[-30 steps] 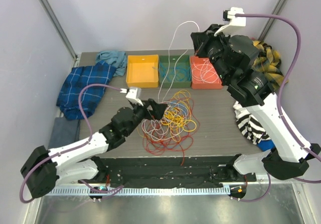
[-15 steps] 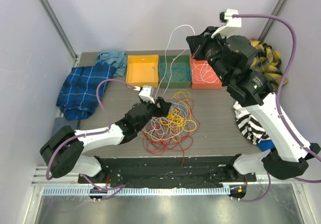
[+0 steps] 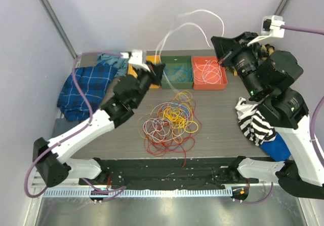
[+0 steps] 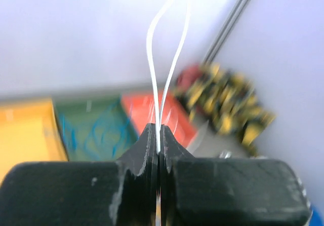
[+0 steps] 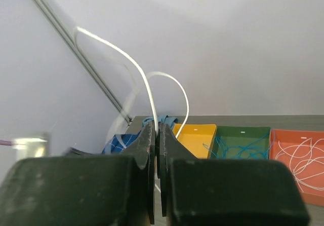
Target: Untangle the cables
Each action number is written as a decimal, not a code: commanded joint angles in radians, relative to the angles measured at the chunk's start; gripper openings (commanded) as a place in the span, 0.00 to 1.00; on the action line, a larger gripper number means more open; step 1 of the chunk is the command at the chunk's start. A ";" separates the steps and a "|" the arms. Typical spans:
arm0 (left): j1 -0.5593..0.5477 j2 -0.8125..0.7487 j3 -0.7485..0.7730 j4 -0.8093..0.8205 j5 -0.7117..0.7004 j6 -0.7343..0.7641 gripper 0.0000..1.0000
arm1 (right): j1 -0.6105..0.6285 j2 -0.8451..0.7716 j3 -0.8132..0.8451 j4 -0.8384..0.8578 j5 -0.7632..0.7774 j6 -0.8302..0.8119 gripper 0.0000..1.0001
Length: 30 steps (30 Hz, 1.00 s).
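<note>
A tangle of red, orange, yellow and white cables [image 3: 169, 122] lies mid-table. One white cable [image 3: 195, 19] arcs high above the trays, stretched between both grippers. My left gripper [image 3: 158, 71] is raised over the yellow tray and shut on this white cable [image 4: 161, 84], whose two strands rise from the jaws. My right gripper [image 3: 216, 46], raised over the red tray, is shut on the same white cable [image 5: 147, 91]. The jaws of both are pressed together around it.
Three trays stand at the back: yellow [image 3: 135, 71], green [image 3: 178, 70] with blue cables, red [image 3: 208, 73] with white cables. A blue plaid cloth [image 3: 83, 89] lies at the left. Striped cloths [image 3: 255, 124] are at the right.
My left gripper rose from near the pile toward the back and shut on the white cable over the yellow tray. My right gripper moved slightly right and up, still holding the white cable.
</note>
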 commanded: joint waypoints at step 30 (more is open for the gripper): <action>0.125 0.896 1.104 -0.355 0.391 -0.166 0.00 | -0.382 0.347 -0.324 0.226 0.063 0.215 0.01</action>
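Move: Both hands hold the white cable in the air. From the left hand the red bin lies about 27 cm ahead, 26 cm right and 34 cm below; the green bin is level with it, some 18 cm to its left. From the right hand the red bin is roughly 33 cm ahead, 13 cm right and 53 cm below, the tangled pile 5 cm ahead, 8 cm left and 55 cm down. Still pinching cable, left rises 20 cm, then swoops down forward-right; right sinks forward 25 cm, towards the red bin. ##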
